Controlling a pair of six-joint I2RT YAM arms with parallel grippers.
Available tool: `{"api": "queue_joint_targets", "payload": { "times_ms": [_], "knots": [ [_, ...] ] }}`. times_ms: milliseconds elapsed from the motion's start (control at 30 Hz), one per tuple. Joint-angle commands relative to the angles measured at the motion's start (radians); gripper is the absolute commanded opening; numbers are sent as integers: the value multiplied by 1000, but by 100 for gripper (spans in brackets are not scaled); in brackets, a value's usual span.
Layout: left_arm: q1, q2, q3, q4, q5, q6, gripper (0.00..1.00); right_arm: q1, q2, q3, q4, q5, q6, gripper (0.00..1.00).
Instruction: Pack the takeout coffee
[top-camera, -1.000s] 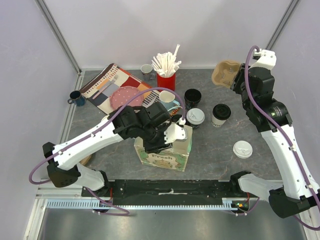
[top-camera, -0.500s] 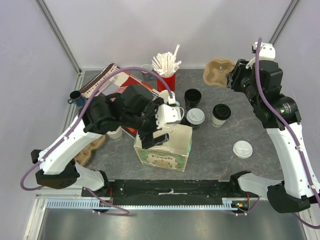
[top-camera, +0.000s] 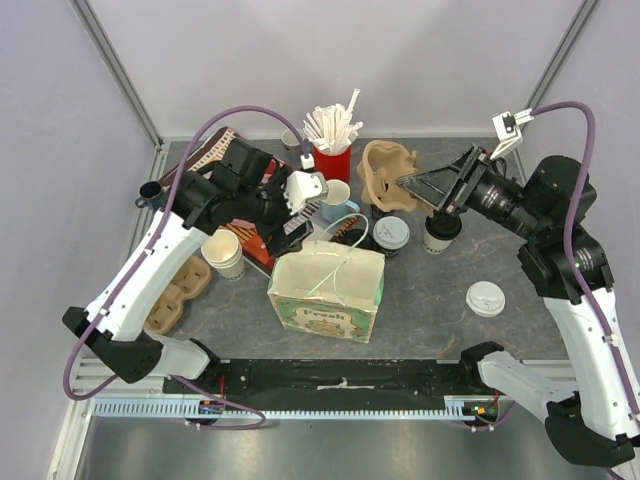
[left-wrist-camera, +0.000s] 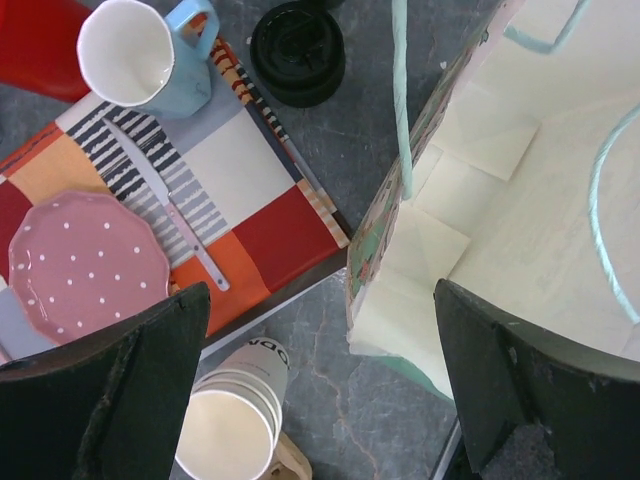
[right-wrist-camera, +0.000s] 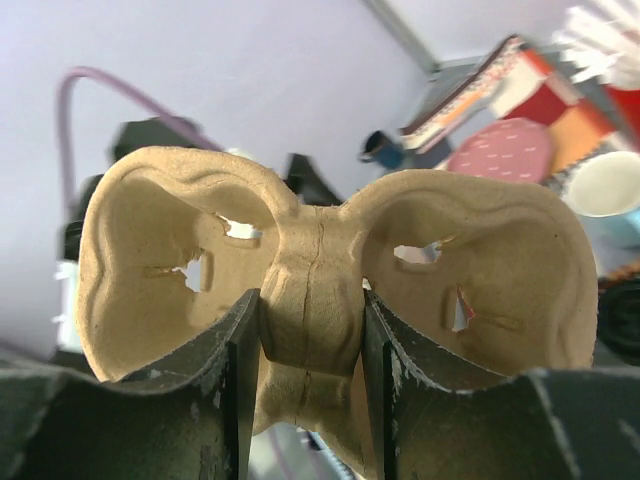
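Two takeout coffee cups stand behind the paper bag (top-camera: 326, 291): one with a white lid (top-camera: 391, 233), and one with a black lid (top-camera: 441, 231) partly under my right arm. My right gripper (top-camera: 408, 183) (right-wrist-camera: 310, 315) is shut on the middle ridge of a brown pulp cup carrier (top-camera: 381, 172) (right-wrist-camera: 320, 225), held in the air behind the cups. My left gripper (top-camera: 285, 225) (left-wrist-camera: 320, 300) is open and holds nothing, above the placemat's edge, left of the bag's open mouth (left-wrist-camera: 520, 200).
A light-blue mug (top-camera: 337, 200) (left-wrist-camera: 140, 55), a red cup of straws (top-camera: 333, 150) and a black round object (top-camera: 350, 229) (left-wrist-camera: 297, 50) stand near the bag. Stacked paper cups (top-camera: 224, 252) (left-wrist-camera: 235, 425), a second carrier (top-camera: 175, 295), a placemat with pink plate (left-wrist-camera: 85, 265), and a loose white lid (top-camera: 486, 298).
My left gripper opened and pulled back up and left, away from the bag's top. My right arm swung the carrier leftward from the back right corner to behind the cups.
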Motion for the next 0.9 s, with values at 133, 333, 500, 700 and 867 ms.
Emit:
{"api": "queue_joint_targets", "payload": {
  "times_ms": [133, 333, 500, 700, 867],
  "knots": [
    [2, 21, -74, 112, 103, 131, 95, 56, -36, -67, 248, -158, 274, 1],
    [2, 49, -69, 64, 169, 113, 39, 237, 15, -91, 251, -96, 262, 1],
    [2, 35, -98, 47, 180, 13, 2, 340, 66, -60, 176, -27, 203, 1],
    [2, -29, -191, 76, 249, -108, 2, 357, 66, -104, 110, 81, 159, 1],
    [2, -91, -225, 98, 275, -168, 2, 405, 55, -166, 113, 208, 157, 0]
  ]
}}
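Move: The bag's left rim lies between the left hand's open fingers, about 2 cm to the right and 3 cm below. The stacked paper cups are roughly 14 cm left, 2 cm farther out and 25 cm below that hand. The right hand already holds the cup carrier; from it the bag's mouth lies some 16 cm left, 9 cm back and 18 cm below, the white-lidded cup about 2 cm left, 3 cm ahead, and the black-lidded cup 9 cm right, 5 cm ahead, both far below. Downward and a little to the right, the left hand shuts its fingers on the bag's left rim, then draws back, sinking on, about 5 cm lower in all. Meanwhile the right hand keeps its pinch on the carrier, first backing off with a slight rise, then swinging left and sinking towards the bag's mouth, some 9 cm left overall, turning counter-clockwise and tipping down. ##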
